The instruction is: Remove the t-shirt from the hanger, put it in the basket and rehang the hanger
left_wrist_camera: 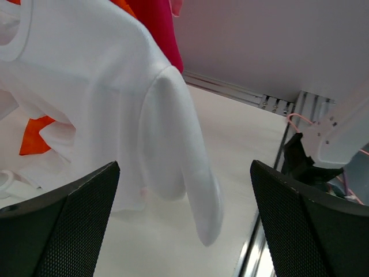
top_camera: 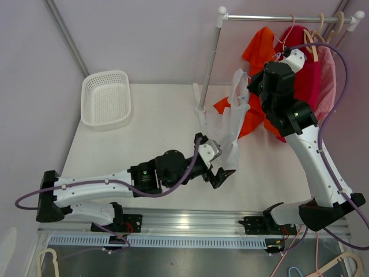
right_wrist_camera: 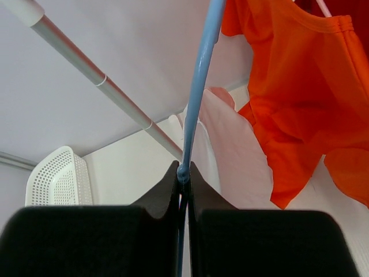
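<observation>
A white t-shirt (top_camera: 233,124) hangs on a light-blue hanger (right_wrist_camera: 199,75) above the table, in front of the clothes rack. My right gripper (top_camera: 253,86) is shut on the hanger's thin stem; in the right wrist view (right_wrist_camera: 184,173) the jaws pinch the blue wire, with the shirt (right_wrist_camera: 230,150) draped behind it. My left gripper (top_camera: 222,164) is open at the shirt's sleeve. In the left wrist view the shirt's sleeve and hem (left_wrist_camera: 173,144) hang ahead of and between the wide-apart fingers (left_wrist_camera: 75,219), not touching them.
A white basket (top_camera: 105,98) sits at the table's back left. The rack's upright pole (top_camera: 209,63) and top rod (top_camera: 277,18) stand behind the shirt. An orange shirt (top_camera: 259,52) and a red shirt (top_camera: 311,75) hang on the rod with a pink garment.
</observation>
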Available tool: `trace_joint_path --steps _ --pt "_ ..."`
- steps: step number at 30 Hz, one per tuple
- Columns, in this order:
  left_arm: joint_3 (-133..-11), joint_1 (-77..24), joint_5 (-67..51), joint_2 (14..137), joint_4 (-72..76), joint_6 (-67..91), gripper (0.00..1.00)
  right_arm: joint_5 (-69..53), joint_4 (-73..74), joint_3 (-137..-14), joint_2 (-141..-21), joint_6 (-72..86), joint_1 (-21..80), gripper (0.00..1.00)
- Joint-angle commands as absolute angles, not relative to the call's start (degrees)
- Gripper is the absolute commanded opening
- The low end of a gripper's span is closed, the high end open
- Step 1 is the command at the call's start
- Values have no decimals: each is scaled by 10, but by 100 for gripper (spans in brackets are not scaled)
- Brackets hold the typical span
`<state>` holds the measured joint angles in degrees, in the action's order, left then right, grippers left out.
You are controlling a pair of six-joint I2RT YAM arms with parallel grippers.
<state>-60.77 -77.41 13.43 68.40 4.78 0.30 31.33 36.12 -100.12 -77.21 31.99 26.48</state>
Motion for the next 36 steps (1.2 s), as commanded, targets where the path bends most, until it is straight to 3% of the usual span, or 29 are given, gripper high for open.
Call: trace_joint_path --steps 1,5,6,9,12,13,17,19,21,25,28,34,36 --pt "-654 -778 184 730 112 -40 100 337 326 -1008 -773 335 281 0" --pt "-693 -778 216 776 115 -66 99 338 333 -1023 -787 338 296 0" --pt "-694 -778 209 779 116 -68 94 342 340 -1027 -790 338 299 0" --pt "-711 -780 202 782 84 -58 1 342 356 -1042 -810 333 303 0" --pt "-659 -811 214 739 133 -96 1 344 465 -1144 -885 310 297 0" --pt "-614 -826 224 705 162 -119 1 338 512 -1259 -918 309 291 0" --pt "-548 -927 276 666 225 -218 1 231 719 -1521 -1086 295 237 0" --pt "-527 -965 299 659 233 -242 1 164 729 -1543 -1118 302 184 0" --pt "-496 -1031 310 651 263 -257 1 52 676 -1468 -1089 309 130 0" --pt "-478 -1079 373 688 295 -264 1 6 649 -1412 -1057 310 116 0" --pt "-510 -1030 415 709 298 -199 1 -6 667 -1398 -1026 284 153 0" --pt "-677 -736 318 730 -138 196 1 46 563 -1230 -875 229 245 0" --pt "-726 -671 245 743 -197 249 1 70 548 -1209 -828 223 261 0"
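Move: The t-shirt's near sleeve hangs between my open left fingers, roughly 3 cm ahead and 4 cm right of the hand point at about its height. The collar is some 14 cm ahead, 4 cm right and 6 cm above. From my right hand, holding the hanger's neck, that sleeve is about 19 cm back, 6 cm left and 10 cm below; the orange shirt is roughly 9 cm ahead, 4 cm right and 12 cm lower. My left hand reaches about 5 cm right and forward and pinches the sleeve, hauls it back some 13 cm, then swings forward past where it began, still gripping. Keeping the hanger's neck, my right hand eases left, pushes forward and dips, tipping down about 30 degrees, then draws back and left, rising a little and turning counter-clockwise. ##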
